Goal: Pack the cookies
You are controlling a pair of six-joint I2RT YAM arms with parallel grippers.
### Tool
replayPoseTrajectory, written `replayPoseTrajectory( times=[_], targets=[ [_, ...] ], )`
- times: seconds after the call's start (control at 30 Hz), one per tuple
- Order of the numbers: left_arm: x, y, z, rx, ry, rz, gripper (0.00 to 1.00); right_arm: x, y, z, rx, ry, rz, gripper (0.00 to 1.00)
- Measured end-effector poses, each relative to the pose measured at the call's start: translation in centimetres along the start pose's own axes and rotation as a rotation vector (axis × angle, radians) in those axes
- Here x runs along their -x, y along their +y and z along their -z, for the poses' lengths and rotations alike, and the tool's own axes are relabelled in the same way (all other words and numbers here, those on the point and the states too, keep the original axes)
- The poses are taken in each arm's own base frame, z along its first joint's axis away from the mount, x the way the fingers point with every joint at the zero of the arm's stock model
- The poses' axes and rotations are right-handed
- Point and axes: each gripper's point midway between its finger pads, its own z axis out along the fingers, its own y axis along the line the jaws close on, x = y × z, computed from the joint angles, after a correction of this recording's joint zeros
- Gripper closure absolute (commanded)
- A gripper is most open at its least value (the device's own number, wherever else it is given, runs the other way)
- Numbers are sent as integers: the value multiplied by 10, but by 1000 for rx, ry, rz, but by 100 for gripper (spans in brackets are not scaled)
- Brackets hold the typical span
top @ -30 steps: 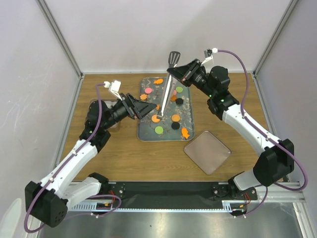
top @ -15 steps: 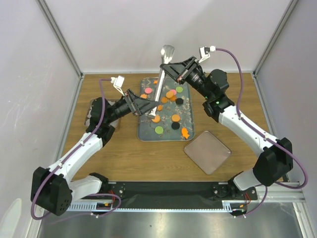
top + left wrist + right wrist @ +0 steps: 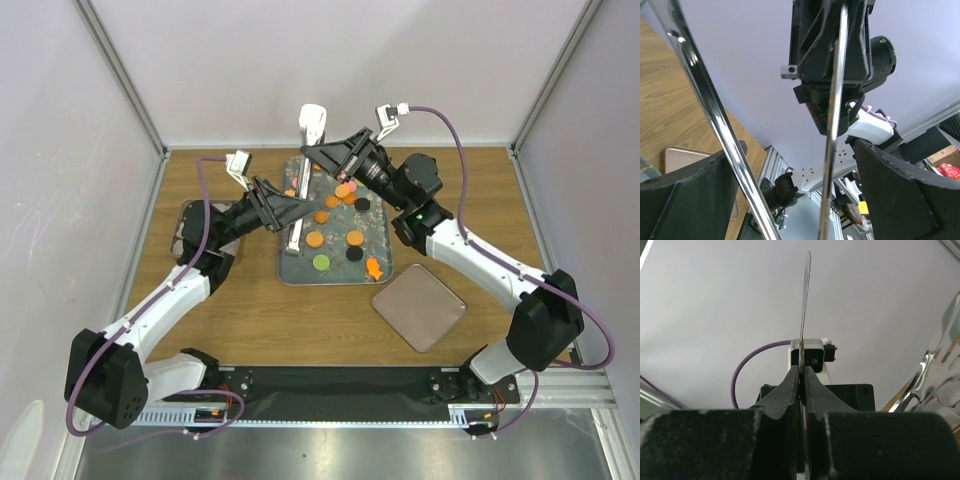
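The cookies (image 3: pixel 314 239) are small orange, green, black and pink discs and an orange fish (image 3: pixel 373 268), lying on the floral tray (image 3: pixel 290 268) at mid table. My right gripper (image 3: pixel 322 156) is above the tray's far edge, shut on one arm of a pair of metal tongs (image 3: pixel 313 120) whose tips point up and away. In the right wrist view the gripper (image 3: pixel 801 374) pinches that arm (image 3: pixel 805 295) edge-on. My left gripper (image 3: pixel 293 214) is open over the tray's left side. The tongs' handle (image 3: pixel 832 125) runs between its spread fingers (image 3: pixel 900 200) without touching them.
A brownish square tray (image 3: pixel 419 306) lies on the wood right of the floral tray. A container (image 3: pixel 190 215) sits at the left, mostly hidden under my left arm. Metal posts and grey walls enclose the table.
The right arm has swung the tongs leftward, their tips now above the tray's far left corner. This has brought them to the left gripper, so the handle now lies between its jaws.
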Motion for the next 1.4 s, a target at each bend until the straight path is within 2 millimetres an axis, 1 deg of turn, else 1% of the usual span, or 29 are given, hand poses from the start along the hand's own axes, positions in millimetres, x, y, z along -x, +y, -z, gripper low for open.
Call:
replayPoseTrajectory(
  times=[0.03, 0.17, 0.23, 0.3, 0.4, 0.53, 0.6, 0.83, 0.97, 1.2, 1.27, 1.4],
  targets=[
    [0, 0, 0, 0, 0, 4, 7, -2, -1, 1, 2, 2, 3, 100],
    [0, 0, 0, 3, -1, 21, 9, -11, -10, 5, -4, -3, 13, 100],
    [0, 0, 0, 4, -1, 24, 12, -13, -13, 7, -11, -13, 20, 100],
    [0, 1, 0, 5, 0, 31, 14, -13, -13, 10, -12, -29, 34, 100],
    [-1, 1, 1, 7, 0, 42, 17, -14, -4, 15, 1, -58, 52, 100],
    [-3, 3, 2, 12, 2, 55, 20, -11, 2, 24, 8, -102, 65, 100],
    [-3, 3, 2, 12, 2, 54, 23, -9, 1, 26, 2, -118, 63, 100],
    [-5, 7, 2, 24, 6, 55, 23, -7, -12, 31, -56, -179, 11, 100],
    [-8, 12, 4, 37, 11, 55, 23, -1, -17, 35, -81, -222, -28, 100],
    [-9, 14, 5, 46, 15, 52, 23, 8, -20, 38, -114, -268, -52, 100],
    [-10, 14, 5, 48, 15, 52, 25, 9, -20, 38, -120, -274, -54, 100],
    [-10, 14, 5, 50, 16, 47, 25, 14, -18, 41, -125, -296, -55, 100]
  ],
)
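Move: The tongs' two metal arms already run between the left hand's open fingers, practically at its hand point. The right hand pinches one arm nearer the blade; the left gripper is about 7 cm back from it, 1 cm left and 9 cm lower. From the left hand, the cookie tray's middle lies some 23 cm ahead, 7 cm right and 35 cm below, the clear container about 20 cm ahead, 24 cm left and equally low. Left fingers close partway around the tongs' arms as the pinching right hand goes some 4 cm right, turning clockwise. ##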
